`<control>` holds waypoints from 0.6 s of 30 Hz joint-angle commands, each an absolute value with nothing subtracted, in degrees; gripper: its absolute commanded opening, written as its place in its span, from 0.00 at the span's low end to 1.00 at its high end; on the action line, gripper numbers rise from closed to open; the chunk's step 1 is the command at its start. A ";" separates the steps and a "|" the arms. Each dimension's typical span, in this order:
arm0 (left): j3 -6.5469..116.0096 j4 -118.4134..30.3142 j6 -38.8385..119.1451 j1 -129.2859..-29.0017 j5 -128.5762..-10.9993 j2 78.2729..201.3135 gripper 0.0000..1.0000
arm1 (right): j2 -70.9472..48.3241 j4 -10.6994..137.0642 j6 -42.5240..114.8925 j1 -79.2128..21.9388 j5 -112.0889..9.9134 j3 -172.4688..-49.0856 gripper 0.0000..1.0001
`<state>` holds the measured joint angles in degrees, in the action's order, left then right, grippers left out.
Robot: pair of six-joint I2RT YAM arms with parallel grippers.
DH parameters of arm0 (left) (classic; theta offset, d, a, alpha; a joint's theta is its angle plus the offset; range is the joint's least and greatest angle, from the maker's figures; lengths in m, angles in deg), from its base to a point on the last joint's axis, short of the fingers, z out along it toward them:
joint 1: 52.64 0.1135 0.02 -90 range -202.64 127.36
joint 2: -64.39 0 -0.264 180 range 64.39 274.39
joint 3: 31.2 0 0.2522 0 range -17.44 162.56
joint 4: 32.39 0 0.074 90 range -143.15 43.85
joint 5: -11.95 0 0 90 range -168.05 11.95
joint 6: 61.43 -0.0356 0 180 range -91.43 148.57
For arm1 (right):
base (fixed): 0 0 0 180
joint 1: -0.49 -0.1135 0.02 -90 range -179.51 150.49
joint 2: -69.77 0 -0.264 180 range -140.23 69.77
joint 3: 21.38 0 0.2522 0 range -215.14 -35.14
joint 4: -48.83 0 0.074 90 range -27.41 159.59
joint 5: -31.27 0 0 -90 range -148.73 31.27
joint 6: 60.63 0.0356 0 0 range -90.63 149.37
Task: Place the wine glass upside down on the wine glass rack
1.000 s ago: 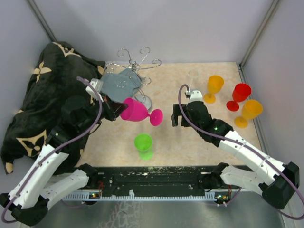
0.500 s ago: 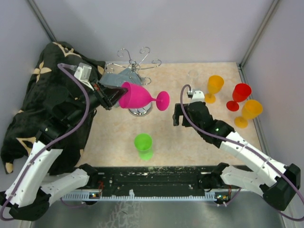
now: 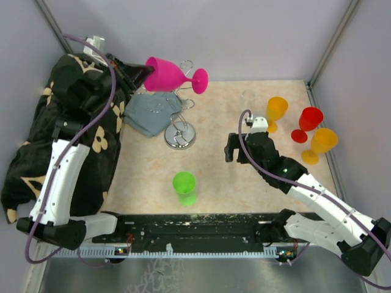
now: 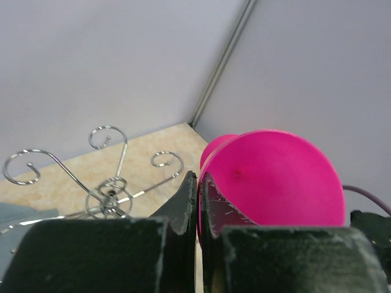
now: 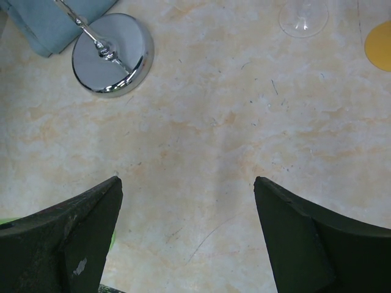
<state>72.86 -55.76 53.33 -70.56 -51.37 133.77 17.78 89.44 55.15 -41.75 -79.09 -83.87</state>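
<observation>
A pink wine glass [image 3: 166,74] hangs sideways in the air, mouth to the left and foot to the right. It is over the top loops of the wine glass rack [image 3: 180,135], a silver wire stand on a round shiny base. My left gripper [image 3: 142,74] is shut on the glass's rim. In the left wrist view the left gripper [image 4: 199,177] pinches the wall of the pink glass [image 4: 275,183], and the rack's curled arms [image 4: 110,192] lie below to the left. My right gripper [image 3: 233,149] stands open and empty low over the table, right of the rack base [image 5: 112,61].
A green glass [image 3: 184,183] stands in front of the rack. Two orange glasses [image 3: 276,110] [image 3: 324,141] and a red one [image 3: 310,119] stand at the right. A grey-blue cloth [image 3: 149,113] lies beside the rack base, a black patterned blanket [image 3: 61,134] at the left.
The left arm has lifted the pink glass up and back, from beside the rack's base to over its top loops. The right arm has hardly moved.
</observation>
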 commanded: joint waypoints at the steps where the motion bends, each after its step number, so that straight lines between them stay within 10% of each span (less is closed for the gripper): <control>1: 75.45 -44.39 60.66 -65.28 -39.59 137.45 0.00 | 19.96 88.56 55.48 -42.01 -80.21 -84.54 0.88; 18: 60.73 14.23 109.43 -56.23 -21.70 145.56 0.00 | 16.22 77.45 51.73 -37.52 -71.18 -97.80 0.89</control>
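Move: The left hand holds the magenta wine glass by its rim, well above the table, with the foot sticking out to the right. From this hand the rack top lies about 6 cm ahead, 5 cm right and 14 cm below. The grey-blue cloth is some 14 cm ahead, 7 cm left; the green glass roughly 15 cm back, 7 cm right, both far below. From the right hand the rack top is about 10 cm ahead, 19 cm left, 15 cm above. Forward about 3 cm with a little leftward drift, high over the rack, then easing back a centimetre, the left hand mainly turns: the wrist swings some 20 degrees clockwise and rolls its left side down, the shut fingers keeping their pinch on the magenta glass's rim. The open, empty right hand nearly waits, then rises about 7 cm, its fingers tipping up slightly. ##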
